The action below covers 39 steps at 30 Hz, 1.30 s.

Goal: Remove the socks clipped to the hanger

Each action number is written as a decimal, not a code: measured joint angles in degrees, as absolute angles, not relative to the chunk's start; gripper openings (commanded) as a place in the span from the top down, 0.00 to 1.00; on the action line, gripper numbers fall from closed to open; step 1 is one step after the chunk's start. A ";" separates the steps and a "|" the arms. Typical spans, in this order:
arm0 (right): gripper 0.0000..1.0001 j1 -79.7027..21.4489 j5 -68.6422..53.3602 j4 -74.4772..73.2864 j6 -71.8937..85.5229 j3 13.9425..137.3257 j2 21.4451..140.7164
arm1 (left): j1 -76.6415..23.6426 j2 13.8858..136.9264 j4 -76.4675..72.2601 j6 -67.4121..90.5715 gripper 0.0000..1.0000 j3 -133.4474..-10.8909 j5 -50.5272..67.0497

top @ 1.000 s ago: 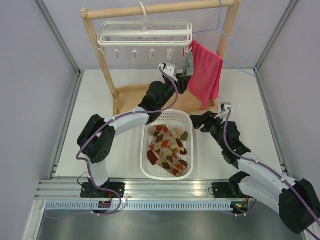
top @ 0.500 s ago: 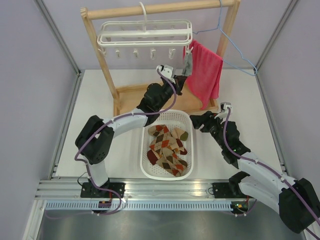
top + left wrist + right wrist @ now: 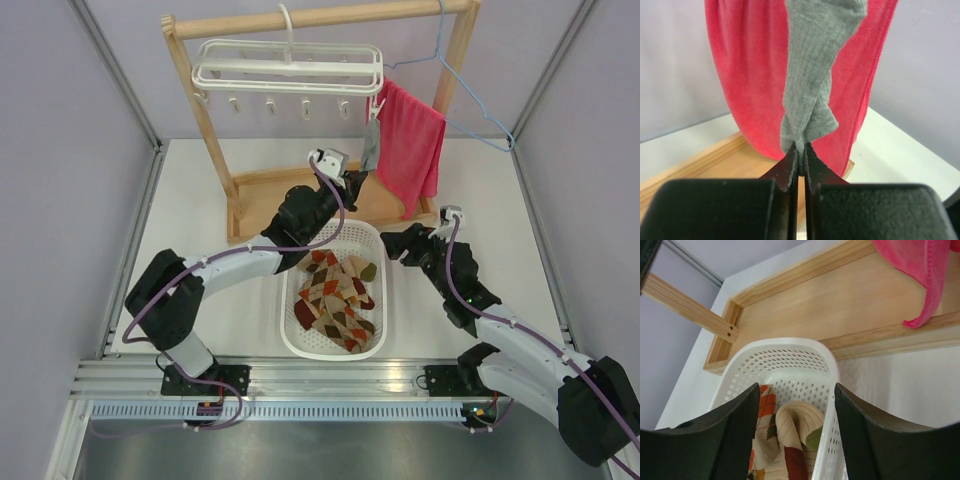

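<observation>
The white hanger [image 3: 290,62] hangs from the wooden rack's top bar, its row of clips empty except the rightmost. One grey sock [image 3: 371,140] hangs stretched from that clip in front of the red towel [image 3: 410,150]. My left gripper [image 3: 357,176] is shut on the sock's lower end; in the left wrist view the fingertips [image 3: 790,162] pinch the grey sock [image 3: 815,75]. Several argyle and striped socks [image 3: 335,295] lie in the white basket [image 3: 290,335]. My right gripper [image 3: 400,245] is open and empty at the basket's right far rim [image 3: 832,370].
The wooden rack [image 3: 200,130] stands on its wooden base tray [image 3: 260,195] behind the basket. A thin blue wire hanger [image 3: 470,100] hangs at the rack's right end. Grey walls close in both sides of the white table [image 3: 190,260].
My left gripper has pulled back toward the basket with the grey sock's end, stretching the sock straight from its clip. The right arm has not moved.
</observation>
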State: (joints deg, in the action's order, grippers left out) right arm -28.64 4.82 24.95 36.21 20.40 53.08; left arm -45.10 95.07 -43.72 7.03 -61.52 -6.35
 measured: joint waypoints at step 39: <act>0.38 -30.74 18.06 -5.69 19.57 74.52 65.78 | -54.94 78.28 -19.86 -1.61 0.98 -60.03 -16.73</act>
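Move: The left fingers already pinch the grey sock's lower end; its clip sits about 5 cm ahead, 3 right and 14 above them. From the open right hand the clip lies some 14 cm ahead, 4 left and 26 above. The pink towel hangs about 17 cm ahead of the right hand, 3 right and 10 up; the basket's middle is 1 cm ahead, 14 left and 14 below. The open right hand climbs some 25 cm towards the clip; the left pulls the sock back about 8. ##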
